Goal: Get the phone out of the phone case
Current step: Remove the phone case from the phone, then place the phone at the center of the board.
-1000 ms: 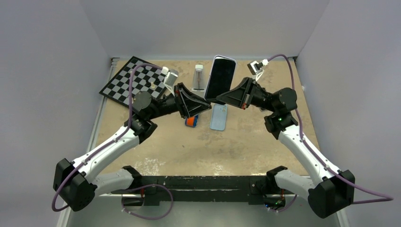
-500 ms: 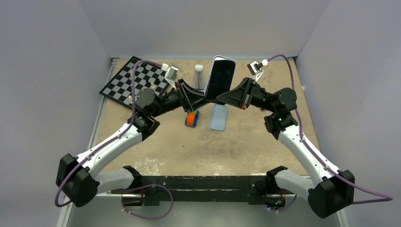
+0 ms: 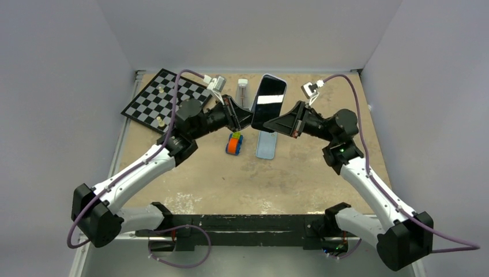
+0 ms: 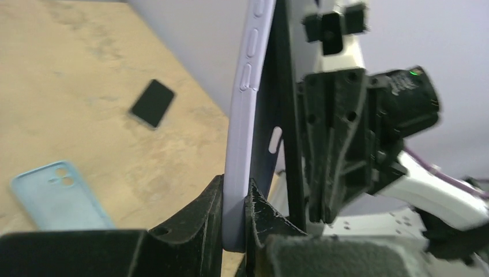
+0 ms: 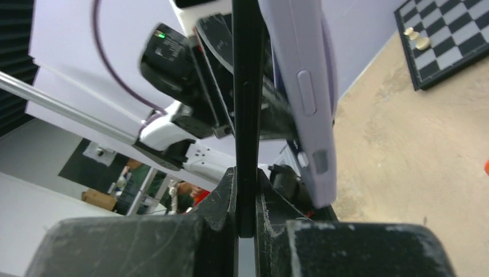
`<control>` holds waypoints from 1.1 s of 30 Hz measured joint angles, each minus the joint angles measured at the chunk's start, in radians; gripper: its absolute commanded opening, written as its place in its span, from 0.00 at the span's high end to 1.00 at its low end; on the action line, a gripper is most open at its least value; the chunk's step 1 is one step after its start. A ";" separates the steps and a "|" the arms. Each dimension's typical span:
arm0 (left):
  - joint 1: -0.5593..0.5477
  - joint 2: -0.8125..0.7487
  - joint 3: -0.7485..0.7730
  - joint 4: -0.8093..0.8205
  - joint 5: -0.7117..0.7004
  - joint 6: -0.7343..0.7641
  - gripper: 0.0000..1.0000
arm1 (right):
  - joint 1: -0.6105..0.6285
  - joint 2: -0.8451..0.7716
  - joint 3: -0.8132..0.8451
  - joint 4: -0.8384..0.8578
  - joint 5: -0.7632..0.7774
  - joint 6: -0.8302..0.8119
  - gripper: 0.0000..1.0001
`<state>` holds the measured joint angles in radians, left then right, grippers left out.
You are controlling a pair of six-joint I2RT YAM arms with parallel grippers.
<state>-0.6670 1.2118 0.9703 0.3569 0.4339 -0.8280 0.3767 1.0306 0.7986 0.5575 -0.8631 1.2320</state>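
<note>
A black phone (image 3: 269,101) hangs in the air over the table's far middle, pinched from both sides. In the left wrist view my left gripper (image 4: 235,199) is shut on the lower edge of the lilac phone case (image 4: 245,109). The phone (image 4: 282,115) stands just right of it, partly parted from the case. My right gripper (image 5: 246,190) is shut on the phone (image 5: 248,86) itself, and the case (image 5: 303,98) leans off to its right. From above, the left gripper (image 3: 248,118) and right gripper (image 3: 264,123) meet at the phone's lower end.
A light blue case (image 3: 266,143) lies flat on the table under the phone, with an orange and blue toy (image 3: 233,143) to its left. A chessboard (image 3: 155,98) with several pieces sits far left, and a clear bottle (image 3: 243,91) stands behind the grippers.
My left arm has swung in toward the phone, and its jaws have shut on the case's edge. The phone has tilted a little, with the right gripper still holding it.
</note>
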 measured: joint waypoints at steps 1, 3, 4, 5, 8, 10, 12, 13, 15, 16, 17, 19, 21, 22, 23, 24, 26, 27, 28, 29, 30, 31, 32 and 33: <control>-0.006 -0.005 0.032 -0.095 -0.049 0.032 1.00 | 0.001 -0.009 0.000 -0.040 0.002 -0.025 1.00; -0.015 -0.018 0.093 -0.264 -0.158 0.089 1.00 | 0.002 -0.026 0.000 -0.126 0.000 -0.088 1.00; -0.016 -0.028 0.114 -0.328 -0.227 0.109 1.00 | 0.003 -0.040 0.000 -0.181 -0.005 -0.128 1.00; -0.010 -0.042 0.123 -0.384 -0.290 0.129 1.00 | 0.003 -0.054 0.000 -0.231 -0.010 -0.168 1.00; 0.009 -0.081 0.123 -0.493 -0.413 0.187 1.00 | 0.004 -0.097 -0.002 -0.345 -0.019 -0.269 1.00; 0.010 -0.095 0.119 -0.520 -0.437 0.213 1.00 | 0.005 -0.127 -0.005 -0.401 -0.019 -0.320 1.00; 0.010 -0.106 0.105 -0.518 -0.430 0.235 1.00 | 0.005 -0.153 -0.006 -0.456 -0.012 -0.361 1.00; 0.010 -0.113 0.092 -0.505 -0.414 0.245 1.00 | 0.005 -0.168 -0.006 -0.496 0.017 -0.385 1.00; 0.010 -0.125 0.060 -0.462 -0.361 0.254 1.00 | 0.009 -0.195 0.002 -0.616 0.124 -0.437 1.00; 0.010 -0.132 0.040 -0.428 -0.325 0.258 1.00 | 0.010 -0.203 0.010 -0.681 0.202 -0.459 1.00; 0.010 -0.139 0.022 -0.396 -0.290 0.264 1.00 | 0.010 -0.208 0.018 -0.741 0.286 -0.476 1.00; 0.010 -0.156 -0.010 -0.338 -0.220 0.269 1.00 | 0.008 -0.213 0.021 -0.852 0.486 -0.499 1.00; 0.010 -0.175 -0.025 -0.298 -0.171 0.272 1.00 | -0.005 -0.215 0.016 -0.948 0.673 -0.507 1.00; 0.010 -0.188 -0.030 -0.278 -0.147 0.272 1.00 | -0.018 -0.216 0.009 -0.981 0.746 -0.508 1.00; 0.010 -0.208 -0.034 -0.257 -0.124 0.273 1.00 | -0.039 -0.218 -0.003 -1.007 0.805 -0.508 1.00; 0.010 -0.223 -0.037 -0.246 -0.110 0.273 1.00 | -0.062 -0.220 -0.015 -1.023 0.844 -0.509 1.00; 0.010 -0.263 -0.041 -0.220 -0.082 0.274 1.00 | -0.158 -0.221 -0.050 -1.045 0.882 -0.511 1.00; 0.010 -0.283 -0.045 -0.204 -0.068 0.274 1.00 | -0.218 -0.218 -0.069 -1.044 0.883 -0.512 1.00; 0.010 -0.302 -0.051 -0.188 -0.055 0.274 1.00 | -0.284 -0.211 -0.088 -1.043 0.879 -0.513 1.00; 0.010 -0.317 -0.057 -0.177 -0.043 0.274 1.00 | -0.349 -0.200 -0.106 -1.036 0.871 -0.514 1.00; 0.010 -0.332 -0.066 -0.162 -0.031 0.274 1.00 | -0.396 -0.187 -0.121 -1.028 0.869 -0.514 1.00; 0.010 -0.345 -0.076 -0.153 -0.016 0.274 1.00 | -0.453 -0.167 -0.142 -1.008 0.861 -0.514 1.00; 0.010 -0.356 -0.087 -0.143 -0.005 0.273 1.00 | -0.503 -0.144 -0.164 -0.985 0.844 -0.513 1.00; 0.010 -0.365 -0.098 -0.138 0.008 0.273 1.00 | -0.545 -0.119 -0.184 -0.960 0.821 -0.513 1.00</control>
<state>-0.6575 0.8471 0.8726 0.2184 0.4423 -0.5549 -0.1684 0.9119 0.6147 -0.4026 -0.0418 0.7185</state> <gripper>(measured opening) 0.184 0.080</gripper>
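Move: The phone, already partly out of its lavender case, is gripped from both sides. Its middle lies about 2 cm right of my left hand, 3 ahead and 3 above; from my right hand it is straight sideways, 4 ahead and 4 above. The empty blue case lies 7 cm ahead of my left hand, 5 right and 35 below. The table phone is 18 ahead of my right hand, 29 right and 37 below. I keep both pinches, the left on the case's side and the right on the phone's edge. My left hand swings the case left, forward and down, turning some 25 degrees counter-clockwise, while my right sinks. Then my left draws back and rises, and my right carries the phone about 25 cm right and 20 down, somewhat forward, towards the table phone, swinging round clockwise. ##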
